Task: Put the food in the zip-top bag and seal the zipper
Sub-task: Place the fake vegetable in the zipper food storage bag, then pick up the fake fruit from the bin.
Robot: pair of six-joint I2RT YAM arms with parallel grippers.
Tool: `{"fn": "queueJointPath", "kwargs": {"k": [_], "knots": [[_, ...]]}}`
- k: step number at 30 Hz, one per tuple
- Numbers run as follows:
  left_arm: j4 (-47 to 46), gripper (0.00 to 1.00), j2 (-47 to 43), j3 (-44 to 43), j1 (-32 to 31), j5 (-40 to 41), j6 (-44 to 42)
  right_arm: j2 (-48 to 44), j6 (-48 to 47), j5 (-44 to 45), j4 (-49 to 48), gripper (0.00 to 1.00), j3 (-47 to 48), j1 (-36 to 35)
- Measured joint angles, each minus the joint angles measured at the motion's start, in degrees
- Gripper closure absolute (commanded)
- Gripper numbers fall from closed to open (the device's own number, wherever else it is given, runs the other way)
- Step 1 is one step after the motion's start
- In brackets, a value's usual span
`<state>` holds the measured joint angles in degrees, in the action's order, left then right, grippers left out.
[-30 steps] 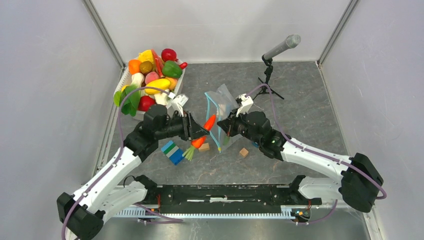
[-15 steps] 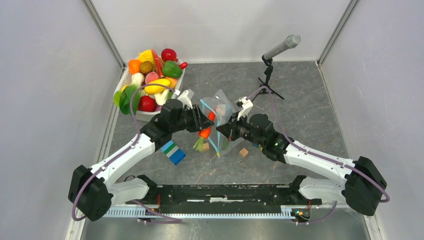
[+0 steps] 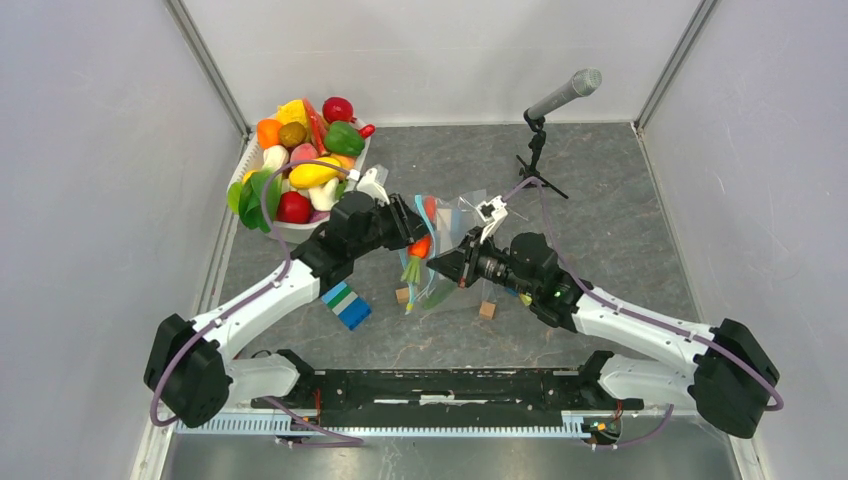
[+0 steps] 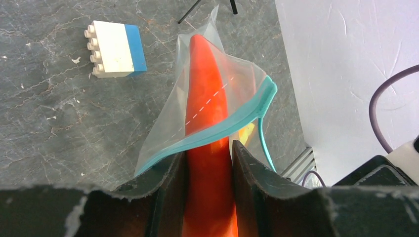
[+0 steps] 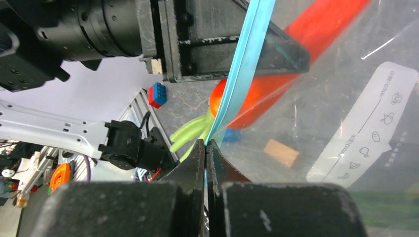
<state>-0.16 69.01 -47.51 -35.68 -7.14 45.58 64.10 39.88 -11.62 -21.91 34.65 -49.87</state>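
An orange toy carrot [image 4: 203,84] with green leaves [image 3: 411,270] is clamped between my left gripper's [image 4: 208,148] fingers. Its pointed end sits inside the mouth of the clear zip-top bag [image 4: 165,126]. The light-blue zipper [image 4: 225,129] arches over the carrot. My right gripper [image 5: 205,144] is shut on the zipper [image 5: 244,69] edge and holds the bag [image 3: 462,212] up off the table. In the top view the left gripper [image 3: 412,238] meets the bag from the left, and the right gripper [image 3: 441,264] is just below it. More food fills a white tub [image 3: 285,232].
A blue-green-white block [image 3: 346,304] lies beside the left arm. Two tan wooden cubes [image 3: 487,310] [image 3: 402,295] lie near the bag. A white-and-blue block [image 4: 116,49] rests on the table beyond the bag. A microphone on a small stand [image 3: 560,95] is at the back right.
My left arm has carried the carrot right and away from the bases, up to the bag, and its tip now sits in the mouth. The right gripper has kept its pinch on the zipper, shifting slightly.
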Motion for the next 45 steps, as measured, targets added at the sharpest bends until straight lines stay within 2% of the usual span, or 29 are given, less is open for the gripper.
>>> {"fn": "queueJointPath", "kwargs": {"k": [6, 14, 18, 21, 24, 29, 35, 45], "knots": [[-0.5, 0.35, 0.2, -1.3, -0.7, 0.6, -0.5, -0.8, 1.0, -0.5, -1.1, 1.00, 0.7, 0.1], [2.7, 0.25, 0.5, -8.7, -0.7, -5.0, -5.3, -2.9, 2.3, -0.3, -1.4, 1.00, 0.8, 2.1], [8.9, 0.17, -2.7, -10.5, -0.7, -6.7, -9.7, -5.5, 2.3, 0.4, -0.9, 1.00, 0.3, 5.3], [14.4, 0.07, -5.4, -13.6, -0.7, -5.4, -14.8, -7.2, 0.8, 1.6, 0.7, 1.00, 0.2, 6.6], [18.6, 0.01, -7.5, -17.2, -0.7, -1.0, -20.4, -8.2, -1.3, 2.5, 2.9, 1.00, 0.2, 6.8], [22.7, 0.03, -5.1, -23.8, 1.8, 7.3, -28.8, -9.6, -4.1, 3.0, 6.0, 1.00, 0.2, 6.8], [24.9, 0.00, 4.5, -30.1, 10.5, 11.7, -35.4, -11.0, -5.8, 3.1, 7.9, 1.00, 0.2, 6.8], [28.3, 0.00, 10.8, -31.1, 25.1, 4.7, -56.2, -11.2, -7.2, 2.8, 9.2, 1.00, 0.1, 6.8]]}}
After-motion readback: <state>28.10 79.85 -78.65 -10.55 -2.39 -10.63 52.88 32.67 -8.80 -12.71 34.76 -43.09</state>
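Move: The left hand holds the orange carrot between its fingers, partly inside the bag's mouth; the bag's middle lies about 6 cm to its right, 1 cm back and 6 cm lower. The vegetable basket is roughly 24 cm ahead, 27 cm left and 12 cm lower; the white-blue block sits some 17 cm ahead, 5 cm right and 17 cm down. From the right hand, which pinches the zipper edge, the bag's middle is about 4 cm ahead, 3 cm right and 5 cm down. Up first: the left fingers open wide and let go of the carrot, the hand rising some 13 cm out of the bag's mouth, then swinging left and forward towards the basket while rolling about 50 degrees, left side up, and sinking again. The right hand keeps its pinch on the zipper edge and draws the bag right about 5 cm, slightly forward and up. ##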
